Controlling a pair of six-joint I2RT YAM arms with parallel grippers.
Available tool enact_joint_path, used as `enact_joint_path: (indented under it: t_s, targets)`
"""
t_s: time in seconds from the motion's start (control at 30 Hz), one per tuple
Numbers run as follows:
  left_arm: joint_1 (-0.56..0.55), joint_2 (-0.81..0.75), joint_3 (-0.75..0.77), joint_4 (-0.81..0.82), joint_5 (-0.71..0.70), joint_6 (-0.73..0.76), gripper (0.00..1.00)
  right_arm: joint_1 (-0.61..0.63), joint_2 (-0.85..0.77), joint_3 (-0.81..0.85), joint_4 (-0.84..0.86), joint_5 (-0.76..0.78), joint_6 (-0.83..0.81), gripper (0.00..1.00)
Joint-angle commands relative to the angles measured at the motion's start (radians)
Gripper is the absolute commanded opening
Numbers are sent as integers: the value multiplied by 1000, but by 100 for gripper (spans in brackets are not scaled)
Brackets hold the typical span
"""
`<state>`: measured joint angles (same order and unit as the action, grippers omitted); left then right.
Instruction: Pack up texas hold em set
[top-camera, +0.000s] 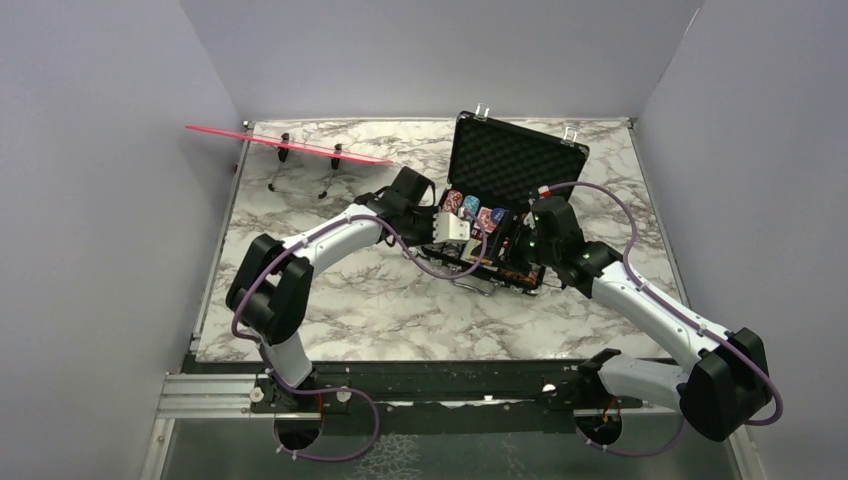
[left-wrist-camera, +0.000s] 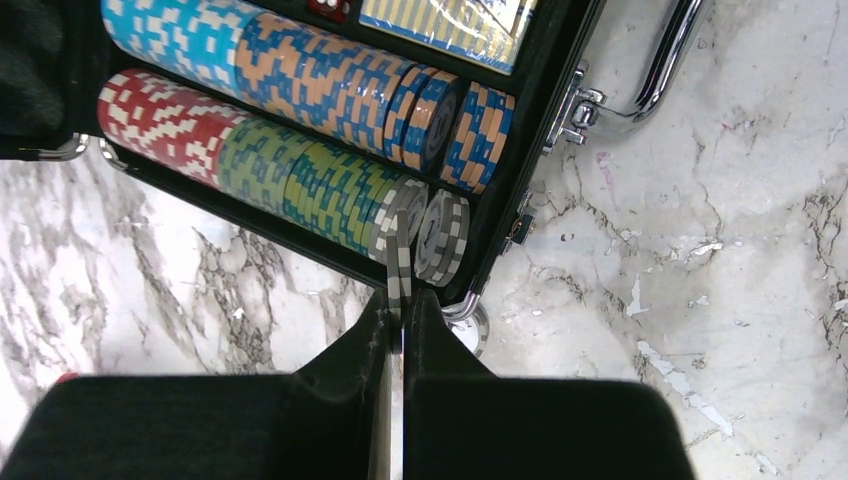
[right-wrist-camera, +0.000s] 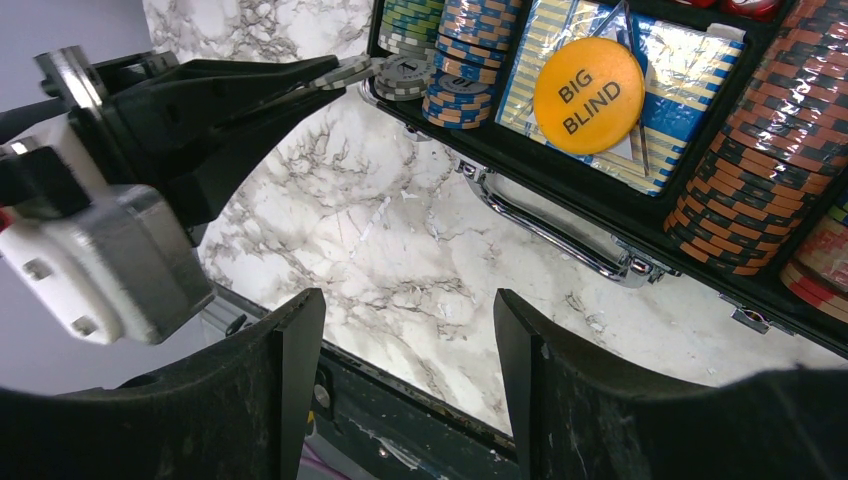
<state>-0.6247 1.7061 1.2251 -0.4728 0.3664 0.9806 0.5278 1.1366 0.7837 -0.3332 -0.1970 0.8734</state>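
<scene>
The texas hold em set is a black briefcase (top-camera: 515, 160) standing open mid-table, its foam lid upright. Rows of red, green, blue and orange chips (left-wrist-camera: 300, 90) fill the tray. My left gripper (left-wrist-camera: 402, 300) is shut on two grey-white chips (left-wrist-camera: 400, 262) held on edge at the end of the green row, next to more grey chips (left-wrist-camera: 442, 232). In the right wrist view those chips (right-wrist-camera: 352, 72) hang at the case corner. My right gripper (right-wrist-camera: 410, 310) is open above the case. An orange BIG BLIND button (right-wrist-camera: 588, 95) lies on a card deck (right-wrist-camera: 690, 70).
A pink strip on wire legs (top-camera: 290, 145) stands at the back left. Grey walls close in three sides. The table's front edge and black rail (right-wrist-camera: 400, 400) lie well clear of my right fingers. What looks like a grey chip (left-wrist-camera: 478, 328) lies on the marble by the case corner.
</scene>
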Motion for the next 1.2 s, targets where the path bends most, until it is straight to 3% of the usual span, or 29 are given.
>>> enact_joint_path:
  t_s: [0.0,0.3,0.4,0.5,0.6,0.77,1.0,1.17]
  targets:
    - [2,50,48,-49,20,4,0,-6,-16,-5,17,-3,-8,65]
    - [0,84,69,-62,0,0,0,-6,-16,-3,11,4,-14,65]
    - [0,98,82,-61,-24,-10,6,-6,-14,-4,13,2,-14,65]
    - [-1,105,90,-62,-28,-15,19,-6,-15,-5,13,4,-14,65]
    - [-1,104,105,-60,-27,-34,23,-6,-14,-6,13,5,-18,65]
    - [2,69,113,-41,3,-33,30,-6,-12,-3,13,6,-38,66]
    - [32,2,90,-23,72,-44,32,-6,0,-2,37,-2,-116,66]
    - [81,-139,-13,113,129,-147,34,-4,81,3,103,-7,-204,63]
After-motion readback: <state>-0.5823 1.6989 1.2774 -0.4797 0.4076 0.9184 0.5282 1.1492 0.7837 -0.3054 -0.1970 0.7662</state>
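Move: The left hand holds a grey chip just over the grey chips at the case's near-left end; their gap is about 1 cm ahead, 2 cm right and 3 cm below. The green chips start some 5 cm ahead and 3 cm right, the near blue chips lie 6 cm right and 1 cm back, and a loose chip lies outside the corner, 2 cm left, 1 cm back, 6 cm lower. From the right hand the gap is roughly 8 cm ahead, 14 cm left. The left hand lowers the grey chip about 2 cm, opens to release it, then rises some 4 cm. ##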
